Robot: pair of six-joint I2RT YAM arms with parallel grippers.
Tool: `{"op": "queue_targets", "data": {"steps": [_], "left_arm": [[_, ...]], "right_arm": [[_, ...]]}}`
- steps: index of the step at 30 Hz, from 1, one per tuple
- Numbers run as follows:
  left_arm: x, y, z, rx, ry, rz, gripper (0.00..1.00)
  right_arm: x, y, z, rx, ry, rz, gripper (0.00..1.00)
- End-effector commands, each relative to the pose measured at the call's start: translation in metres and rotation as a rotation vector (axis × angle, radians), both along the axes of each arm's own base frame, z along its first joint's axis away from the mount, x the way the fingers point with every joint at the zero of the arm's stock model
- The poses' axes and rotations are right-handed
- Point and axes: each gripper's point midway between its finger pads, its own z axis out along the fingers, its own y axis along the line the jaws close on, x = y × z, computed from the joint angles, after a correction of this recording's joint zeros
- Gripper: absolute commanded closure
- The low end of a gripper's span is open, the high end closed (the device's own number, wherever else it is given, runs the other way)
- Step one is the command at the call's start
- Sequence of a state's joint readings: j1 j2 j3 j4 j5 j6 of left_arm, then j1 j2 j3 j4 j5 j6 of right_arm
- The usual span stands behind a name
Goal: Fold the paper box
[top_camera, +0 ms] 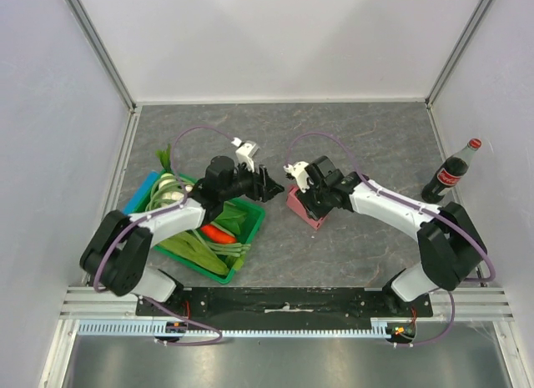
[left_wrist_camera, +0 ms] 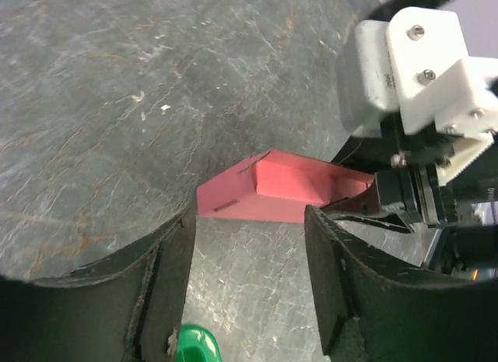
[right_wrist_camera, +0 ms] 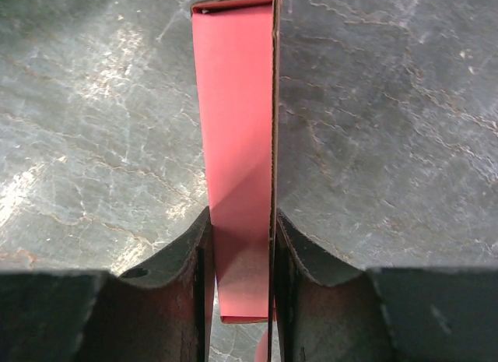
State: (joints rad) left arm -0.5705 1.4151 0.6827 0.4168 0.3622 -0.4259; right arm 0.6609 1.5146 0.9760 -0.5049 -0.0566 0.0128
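The pink paper box (top_camera: 307,216) rests on the grey table near the middle, partly folded, with one flat side facing up. My right gripper (top_camera: 310,198) is shut on it; in the right wrist view a pink panel (right_wrist_camera: 237,136) stands on edge between the two black fingers (right_wrist_camera: 167,284), pressed by both. My left gripper (top_camera: 274,188) hovers just left of the box and is open. In the left wrist view the box (left_wrist_camera: 268,195) lies beyond its fingertips (left_wrist_camera: 167,276), with only bare table in the gap. The right gripper (left_wrist_camera: 389,202) holds the box's far end.
A green crate (top_camera: 242,263) of vegetables sits under the left arm at the left; its rim (left_wrist_camera: 194,346) shows below the left fingers. A cola bottle (top_camera: 450,173) stands at the right by the wall. White walls with metal rails enclose the table.
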Motion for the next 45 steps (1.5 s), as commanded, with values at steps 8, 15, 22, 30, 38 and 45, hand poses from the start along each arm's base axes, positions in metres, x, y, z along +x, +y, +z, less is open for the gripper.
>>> {"op": "queue_targets", "data": {"steps": [8, 15, 22, 30, 38, 45], "left_arm": [[0.012, -0.037, 0.031, 0.052, -0.335, -0.352, 0.51], [0.006, -0.041, 0.01, 0.123, -0.335, -0.478, 0.49], [0.011, -0.045, 0.0, 0.127, -0.346, -0.511, 0.53], [0.02, -0.049, -0.007, 0.145, -0.359, -0.487, 0.6], [0.019, -0.054, -0.01, 0.15, -0.354, -0.488, 0.66], [0.016, -0.055, -0.022, 0.183, -0.323, -0.506, 0.71]], "right_arm": [[-0.011, 0.003, -0.003, 0.013, 0.103, 0.118, 0.78], [-0.004, 0.005, 0.004, 0.043, 0.095, 0.12, 0.8], [-0.003, 0.005, 0.003, 0.049, 0.102, 0.119, 0.81], [-0.003, 0.008, 0.004, 0.064, 0.1, 0.124, 0.82], [0.0, 0.009, 0.008, 0.07, 0.083, 0.121, 0.84], [0.001, 0.01, 0.009, 0.074, 0.075, 0.12, 0.84]]}}
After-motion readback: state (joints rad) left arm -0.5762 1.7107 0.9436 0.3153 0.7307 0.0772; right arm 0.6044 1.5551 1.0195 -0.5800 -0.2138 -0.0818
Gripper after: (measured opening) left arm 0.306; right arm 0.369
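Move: The paper box, held by the right fingers, has its middle about 7 cm to the left hand's right, 4 cm back and some 6 cm lower; its open far-left end points at that hand. The vegetable basket lies roughly 21 cm to the left hand's left, 9 cm back and 9 cm below, its carrot about 17 cm left, 11 cm back and 7 cm below. From the right hand, the box's middle is about 2 cm ahead, 2 cm left and 1 cm below. Rightward about 5 cm in all, the left hand comes in to the far-left end of the paper box, rising slightly first and then sinking some 4 cm, while it swings about 30 degrees clockwise to point almost straight right. Its fingers narrow from about two-thirds open to a third, their tips ending close over the box's edge; touch can't be made out. The right hand keeps its pinch on the box wall, easing back barely a centimetre before holding still. ##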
